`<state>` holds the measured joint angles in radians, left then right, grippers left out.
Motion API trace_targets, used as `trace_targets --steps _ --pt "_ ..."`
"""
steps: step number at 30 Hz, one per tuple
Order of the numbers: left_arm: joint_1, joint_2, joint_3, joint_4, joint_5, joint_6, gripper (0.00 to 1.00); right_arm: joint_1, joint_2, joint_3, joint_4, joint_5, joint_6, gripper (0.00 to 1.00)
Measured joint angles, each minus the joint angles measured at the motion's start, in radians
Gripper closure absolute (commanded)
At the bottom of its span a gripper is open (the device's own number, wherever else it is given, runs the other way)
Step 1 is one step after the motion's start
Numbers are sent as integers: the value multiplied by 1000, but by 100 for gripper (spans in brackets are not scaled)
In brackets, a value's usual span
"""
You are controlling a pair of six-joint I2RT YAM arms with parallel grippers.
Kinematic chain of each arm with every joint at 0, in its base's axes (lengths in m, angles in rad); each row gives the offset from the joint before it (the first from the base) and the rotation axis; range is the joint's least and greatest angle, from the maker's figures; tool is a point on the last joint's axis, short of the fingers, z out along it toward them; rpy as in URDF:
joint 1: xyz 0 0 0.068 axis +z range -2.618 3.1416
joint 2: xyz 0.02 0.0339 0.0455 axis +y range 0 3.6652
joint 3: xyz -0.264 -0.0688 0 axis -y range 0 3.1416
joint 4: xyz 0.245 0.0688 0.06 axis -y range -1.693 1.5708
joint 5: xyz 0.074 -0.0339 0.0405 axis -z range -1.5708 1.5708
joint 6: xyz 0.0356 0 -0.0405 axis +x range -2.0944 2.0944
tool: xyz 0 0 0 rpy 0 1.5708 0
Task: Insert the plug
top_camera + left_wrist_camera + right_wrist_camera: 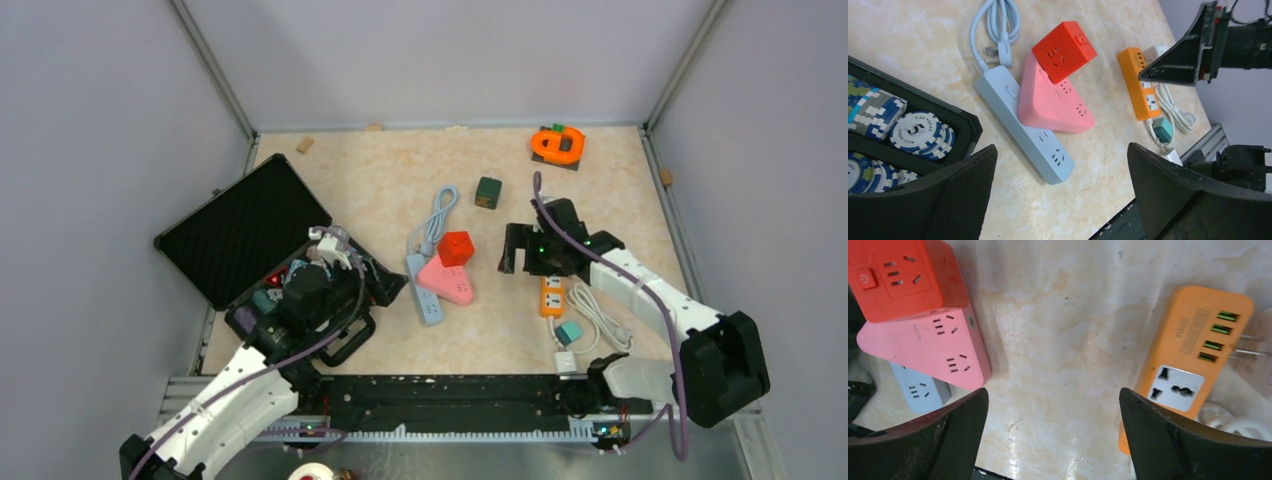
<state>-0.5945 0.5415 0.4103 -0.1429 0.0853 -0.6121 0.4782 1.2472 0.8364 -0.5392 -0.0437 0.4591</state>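
An orange power strip (552, 296) (1193, 355) lies on the table with its white cable (600, 320) coiled beside it. A white plug (1254, 357) rests at the strip's end, its prongs bare. A teal adapter (569, 332) (1162, 131) lies near the front. A light blue strip (425, 290) (1033, 135) has its own plug (1000, 50) lying loose by its coiled cord. My right gripper (512, 250) (1053, 392) hangs open over bare table, left of the orange strip. My left gripper (375, 275) (1062, 150) is open and empty by the blue strip's near end.
A pink triangular socket (448, 283) lies on the blue strip, and a red cube socket (455, 248) lies on the pink one. An open black case (260, 235) holding poker chips (918, 132) sits at the left. A green cube (488, 191) and an orange object (558, 145) stand farther back.
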Motion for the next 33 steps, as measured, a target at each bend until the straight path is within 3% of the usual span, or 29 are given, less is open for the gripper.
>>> trace_targets --steps 6,11,33 --pt "0 122 10 -3 56 -10 1 -108 -55 -19 7 -19 9 1" --pt "0 219 61 -32 74 -1 1 -120 32 17 10 -34 -3 1" --pt "0 268 93 -78 -50 61 1 -120 844 801 26 64 46 1"
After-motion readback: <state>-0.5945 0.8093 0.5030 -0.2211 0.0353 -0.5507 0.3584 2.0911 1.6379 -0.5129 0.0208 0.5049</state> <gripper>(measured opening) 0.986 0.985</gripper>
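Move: Beyond the open right hand, the dark green plug stands about 24 cm ahead, 6 cm to the left and 7 cm lower. The coiled blue cable lies some 12 cm left of the green plug and 4 cm nearer; the red plug, on the pink strip, is about 7 cm ahead of the hand and 14 cm left. The orange pumpkin is roughly 14 cm past the green plug and 19 cm right of it. From the left hand, the green plug is about 27 cm ahead, 21 cm right and 15 cm lower. Reaching out for the green plug, the right hand first slips a little to the right, then sweeps about 22 cm forward, easing back left and sinking some 4 cm late on. It turns about 10 degrees clockwise, its fingers staying wide open as they come over the plug. The empty left hand sinks about 4 cm beside the blue strip, rolling slightly. ##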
